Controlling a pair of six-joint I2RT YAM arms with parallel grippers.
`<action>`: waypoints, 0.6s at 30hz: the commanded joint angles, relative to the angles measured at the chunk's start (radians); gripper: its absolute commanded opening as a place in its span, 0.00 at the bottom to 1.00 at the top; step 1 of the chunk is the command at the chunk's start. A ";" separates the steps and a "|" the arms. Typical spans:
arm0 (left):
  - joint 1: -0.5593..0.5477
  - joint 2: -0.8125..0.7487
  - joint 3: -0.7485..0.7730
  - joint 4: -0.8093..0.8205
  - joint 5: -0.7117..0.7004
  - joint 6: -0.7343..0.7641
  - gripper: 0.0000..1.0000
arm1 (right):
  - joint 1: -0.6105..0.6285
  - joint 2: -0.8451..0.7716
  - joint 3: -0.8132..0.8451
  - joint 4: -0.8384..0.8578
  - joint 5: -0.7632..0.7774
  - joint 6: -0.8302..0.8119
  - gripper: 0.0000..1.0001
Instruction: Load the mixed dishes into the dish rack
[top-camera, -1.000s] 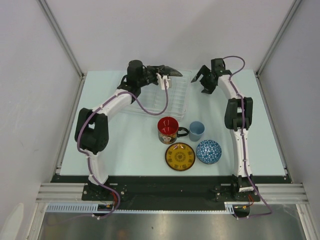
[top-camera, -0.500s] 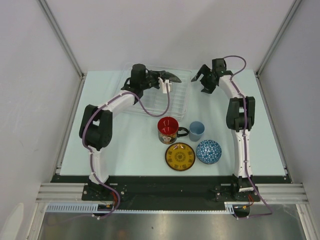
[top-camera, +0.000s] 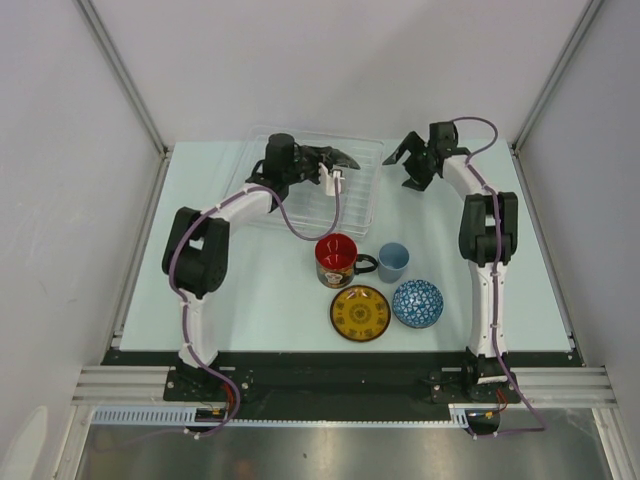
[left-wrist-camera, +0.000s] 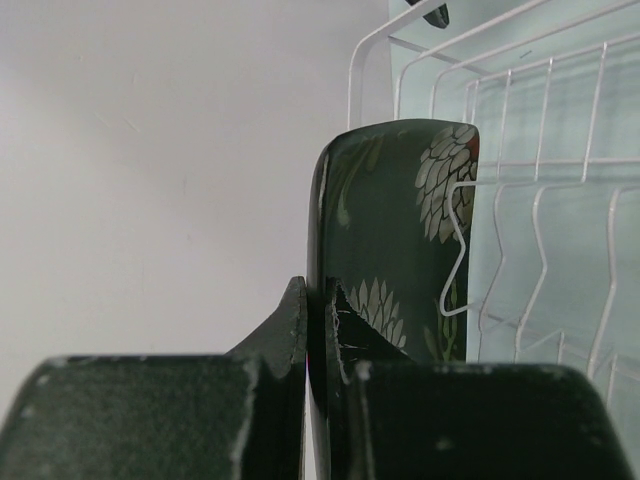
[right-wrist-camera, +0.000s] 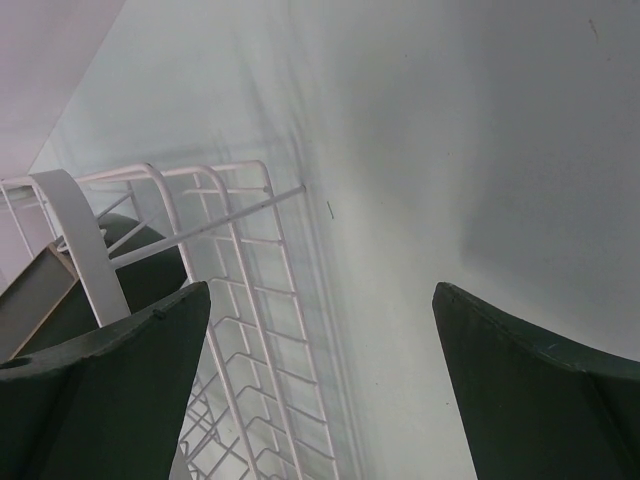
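Observation:
My left gripper (top-camera: 325, 163) is shut on the black square floral plate (left-wrist-camera: 395, 250) and holds it on edge over the far part of the clear dish rack (top-camera: 345, 215); the plate's top edge shows from above (top-camera: 338, 153). The rack's white wires (left-wrist-camera: 540, 250) stand right beside the plate. My right gripper (top-camera: 407, 165) is open and empty, just right of the rack, whose corner shows in its wrist view (right-wrist-camera: 240, 290). The red mug (top-camera: 337, 259), light-blue cup (top-camera: 393, 261), yellow saucer (top-camera: 360, 312) and blue-white bowl (top-camera: 417, 303) stand on the table in front of the rack.
White enclosure walls rise behind and beside the pale table (top-camera: 250, 290). Both arms stretch toward the far edge. The black front rail (top-camera: 330, 360) lies near the arm bases.
My left gripper has moved with the plate down toward the rack and turned it slightly. The right gripper shifted slightly to the right.

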 joint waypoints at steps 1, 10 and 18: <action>-0.008 -0.026 0.006 0.246 0.023 0.162 0.05 | -0.013 -0.091 -0.024 0.065 -0.039 0.029 1.00; -0.015 -0.023 -0.015 0.230 0.012 0.208 0.64 | -0.016 -0.117 -0.066 0.089 -0.050 0.038 1.00; -0.020 -0.052 -0.069 0.319 0.009 0.183 1.00 | -0.019 -0.142 -0.100 0.097 -0.048 0.038 1.00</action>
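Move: The left hand still pinches the dark floral plate near its upper edge, with the plate's middle about 8 cm below the hand, 2 cm ahead and 4 cm to the right. The rack's right side is level with this hand, 10 cm to its right and 12 cm lower. The red mug is some 21 cm back and straight below in line, with the blue cup 13 cm right of the mug. From the right hand, the plate is about 13 cm left, 3 cm back and 3 cm higher. The left hand, with the plate between its fingers in the rack, first sinks another 1.5 cm or so to set it down, then opens its fingers from nearly shut to fully wide and ends the pinch. As they spread, it rises about 2.5 cm from its lowest point, edges about 1 cm to the right and tips its fingertips up by some 15 degrees, one finger staying close along the plate's lower face. ##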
